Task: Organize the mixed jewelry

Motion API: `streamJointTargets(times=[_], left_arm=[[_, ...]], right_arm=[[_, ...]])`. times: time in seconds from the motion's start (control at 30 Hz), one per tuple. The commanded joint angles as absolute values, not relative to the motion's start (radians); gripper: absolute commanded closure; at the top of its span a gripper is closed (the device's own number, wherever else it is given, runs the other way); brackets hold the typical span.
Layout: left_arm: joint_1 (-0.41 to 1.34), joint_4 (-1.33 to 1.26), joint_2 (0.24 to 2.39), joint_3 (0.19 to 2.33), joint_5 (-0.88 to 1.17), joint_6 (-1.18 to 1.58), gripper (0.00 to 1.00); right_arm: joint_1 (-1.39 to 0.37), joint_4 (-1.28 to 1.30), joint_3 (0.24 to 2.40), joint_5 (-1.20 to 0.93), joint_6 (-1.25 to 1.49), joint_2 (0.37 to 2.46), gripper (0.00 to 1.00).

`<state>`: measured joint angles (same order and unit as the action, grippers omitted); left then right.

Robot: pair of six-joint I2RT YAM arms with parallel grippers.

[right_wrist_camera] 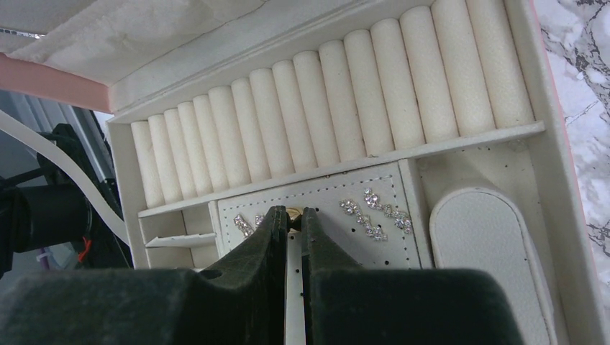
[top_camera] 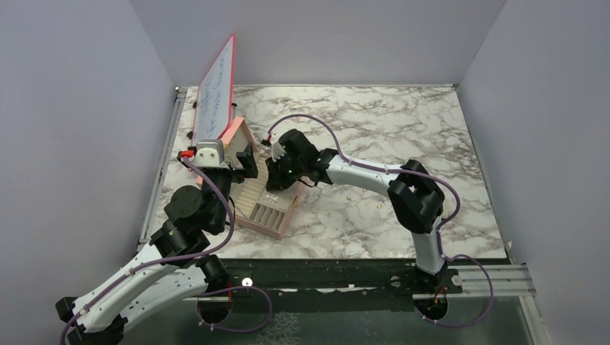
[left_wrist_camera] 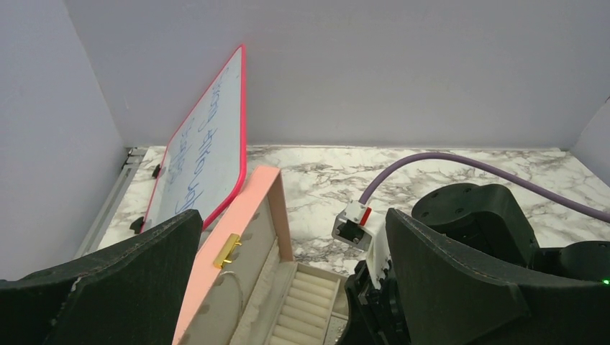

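The pink box [top_camera: 282, 220] lies open with beige ring rolls [right_wrist_camera: 324, 108] and a perforated earring panel [right_wrist_camera: 338, 237]. My right gripper [right_wrist_camera: 293, 210] reaches down into the box and is shut on a tiny gold stud [right_wrist_camera: 294, 213] at the panel's top edge. Silvery sparkly pieces [right_wrist_camera: 375, 213] lie on the panel to the right of the fingers, and more [right_wrist_camera: 243, 225] to the left. My left gripper [left_wrist_camera: 293, 215] is open, with the box's raised lid [left_wrist_camera: 248, 215] beyond its fingers [left_wrist_camera: 108, 280]. In the top view the right gripper [top_camera: 275, 183] is over the box and the left gripper [top_camera: 244, 162] is at the lid.
A red-framed whiteboard [top_camera: 216, 90] leans upright at the back left, behind the lid. An oval beige pad [right_wrist_camera: 482, 259] fills the box's right compartment. A few tiny specks [top_camera: 350, 192] lie on the marble table [top_camera: 403, 129] right of the box. The right arm [left_wrist_camera: 475, 215] is close to my left fingers.
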<state>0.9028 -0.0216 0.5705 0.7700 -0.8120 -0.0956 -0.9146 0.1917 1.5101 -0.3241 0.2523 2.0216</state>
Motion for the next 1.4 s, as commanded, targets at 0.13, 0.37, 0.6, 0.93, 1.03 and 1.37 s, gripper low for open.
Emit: streamJointTargets(times=[0.13, 0.37, 0.6, 0.93, 1.03, 1.37], left_arm=[[0.902, -0.049, 0.546, 0.761, -0.795, -0.1, 0.01], [0.902, -0.051, 0.541, 0.759, -0.79, -0.094, 0.01], [0.902, -0.05, 0.542, 0.762, -0.789, -0.099, 0.01], [0.902, -0.05, 0.545, 0.762, -0.785, -0.1, 0.01], [0.902, -0.051, 0.543, 0.762, -0.785, -0.1, 0.01], [0.902, -0.05, 0.543, 0.762, -0.783, -0.1, 0.01]], right_arm=[[-0.926, 0.225, 1.455, -0.317, 0.163, 2.005, 0.84], [-0.929, 0.188, 1.433, -0.351, 0.162, 1.996, 0.78], [-0.931, 0.216, 1.465, -0.375, 0.189, 2.026, 0.78], [-0.931, 0.221, 1.465, -0.391, 0.212, 2.019, 0.69], [-0.932, 0.224, 1.473, -0.397, 0.223, 2.018, 0.67], [-0.931, 0.212, 1.496, -0.414, 0.301, 2.007, 0.66]])
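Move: The small gold piece is in the right hand's pinch, no more than 1 cm below the hand point, at the dotted earring panel of the box. One crystal pair lies about 3 cm ahead of it and 1 cm to its right; the nearer pair is about 3 cm back. The ring rolls are centred some 5 cm left. From the left hand, the gold piece is about 3 cm ahead, 9 cm right and 27 cm below. Letting go of the gold piece at the earring panel, the right fingers open in two small steps from nearly shut to about a third. The hand eases back about 1 cm and rises about half a centimetre, the wrist turning only slightly counter-clockwise, so the tips end on either side of the piece, still close to it. ##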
